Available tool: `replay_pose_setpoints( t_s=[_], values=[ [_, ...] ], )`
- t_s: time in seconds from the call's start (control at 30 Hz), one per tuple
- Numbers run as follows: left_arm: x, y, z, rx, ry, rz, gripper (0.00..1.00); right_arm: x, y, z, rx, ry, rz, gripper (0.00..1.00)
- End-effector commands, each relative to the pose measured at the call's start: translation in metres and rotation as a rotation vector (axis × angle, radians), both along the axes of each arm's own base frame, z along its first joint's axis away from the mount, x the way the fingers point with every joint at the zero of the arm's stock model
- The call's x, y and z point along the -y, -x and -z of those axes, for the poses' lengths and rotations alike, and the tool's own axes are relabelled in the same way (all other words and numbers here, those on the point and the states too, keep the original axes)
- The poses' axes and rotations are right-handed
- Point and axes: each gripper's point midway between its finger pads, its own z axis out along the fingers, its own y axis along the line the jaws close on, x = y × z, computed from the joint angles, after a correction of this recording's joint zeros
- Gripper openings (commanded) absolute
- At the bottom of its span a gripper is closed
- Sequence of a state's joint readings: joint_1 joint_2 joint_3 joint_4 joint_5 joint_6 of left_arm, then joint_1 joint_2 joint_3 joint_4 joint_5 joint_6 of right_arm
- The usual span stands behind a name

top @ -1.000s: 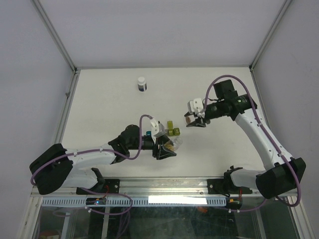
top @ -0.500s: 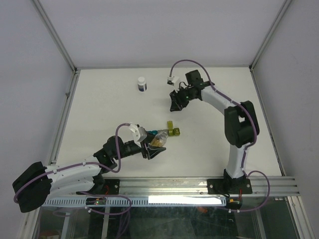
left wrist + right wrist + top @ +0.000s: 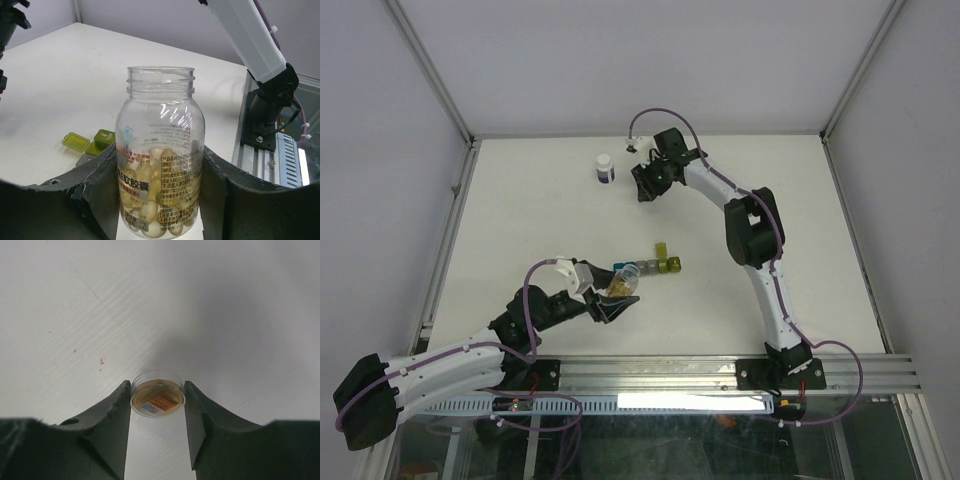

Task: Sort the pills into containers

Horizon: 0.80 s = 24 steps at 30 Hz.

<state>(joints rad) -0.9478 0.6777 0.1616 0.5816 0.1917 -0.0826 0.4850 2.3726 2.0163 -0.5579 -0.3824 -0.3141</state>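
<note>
My left gripper is shut on an uncapped clear bottle that stands upright between its fingers. Pale yellow pills fill the bottle's lower half. The containers, a strip of small coloured cubes, lie just right of the bottle; their green end shows with one lid open. Far back on the table, my right gripper is opening around a small round clear lid with an orange label inside, right at the white table surface.
A white-capped dark bottle stands at the back, just left of the right gripper. The right arm's white link and its base mount rise to the right of the held bottle. Metal frame rails border the table.
The right arm swung from right of centre to the far back beside the white-capped bottle. The left gripper drew back toward the near left with the bottle.
</note>
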Motion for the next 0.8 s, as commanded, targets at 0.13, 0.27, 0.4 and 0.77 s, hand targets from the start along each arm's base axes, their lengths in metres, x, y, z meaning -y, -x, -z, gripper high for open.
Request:
replay_pose_setpoints(
  t_s=[0.13, 0.27, 0.4, 0.77],
  values=[
    [0.001, -0.004, -0.009, 0.020, 0.008, -0.011, 0.00, -0.005, -0.026, -0.022, 0.053, -0.016, 0.065, 0.61],
    [0.007, 0.000, -0.010, 0.019, -0.003, 0.026, 0.00, -0.002, -0.020, -0.054, 0.058, -0.076, 0.051, 0.82],
    [0.013, 0.002, -0.013, 0.028, -0.008, 0.059, 0.00, 0.014, 0.000, -0.106, 0.084, -0.174, 0.019, 0.86],
    [0.022, 0.003, -0.032, 0.102, 0.033, 0.100, 0.00, 0.060, 0.148, -0.203, 0.193, -0.387, -0.215, 0.87]
  ],
)
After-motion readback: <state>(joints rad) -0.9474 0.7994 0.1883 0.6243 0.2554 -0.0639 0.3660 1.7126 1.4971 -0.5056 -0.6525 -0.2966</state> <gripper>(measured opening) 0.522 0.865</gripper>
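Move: My right hand holds the orange-stickered cap just above bare table; the spot for it is about 1 cm ahead and some 3 cm below the hand. The white bottle stands roughly 8 cm ahead and 12 cm to my left, its middle about level with the hand. The pill box row lies about 20 cm back, 1 cm left and 3 cm below. From my left hand, that spot is some 34 cm ahead, 4 cm right and 16 cm down. I lower my right hand about 2 cm, easing slightly forward, and spread my fingers wide to let go of the cap on the table. Then I climb away fast, some 17 cm up, drawing back about 11 cm and right about 6 cm as the wrist rolls some 15 degrees. My left hand keeps its grip on the open pill bottle, dipping a couple of centimetres and partly recovering. ##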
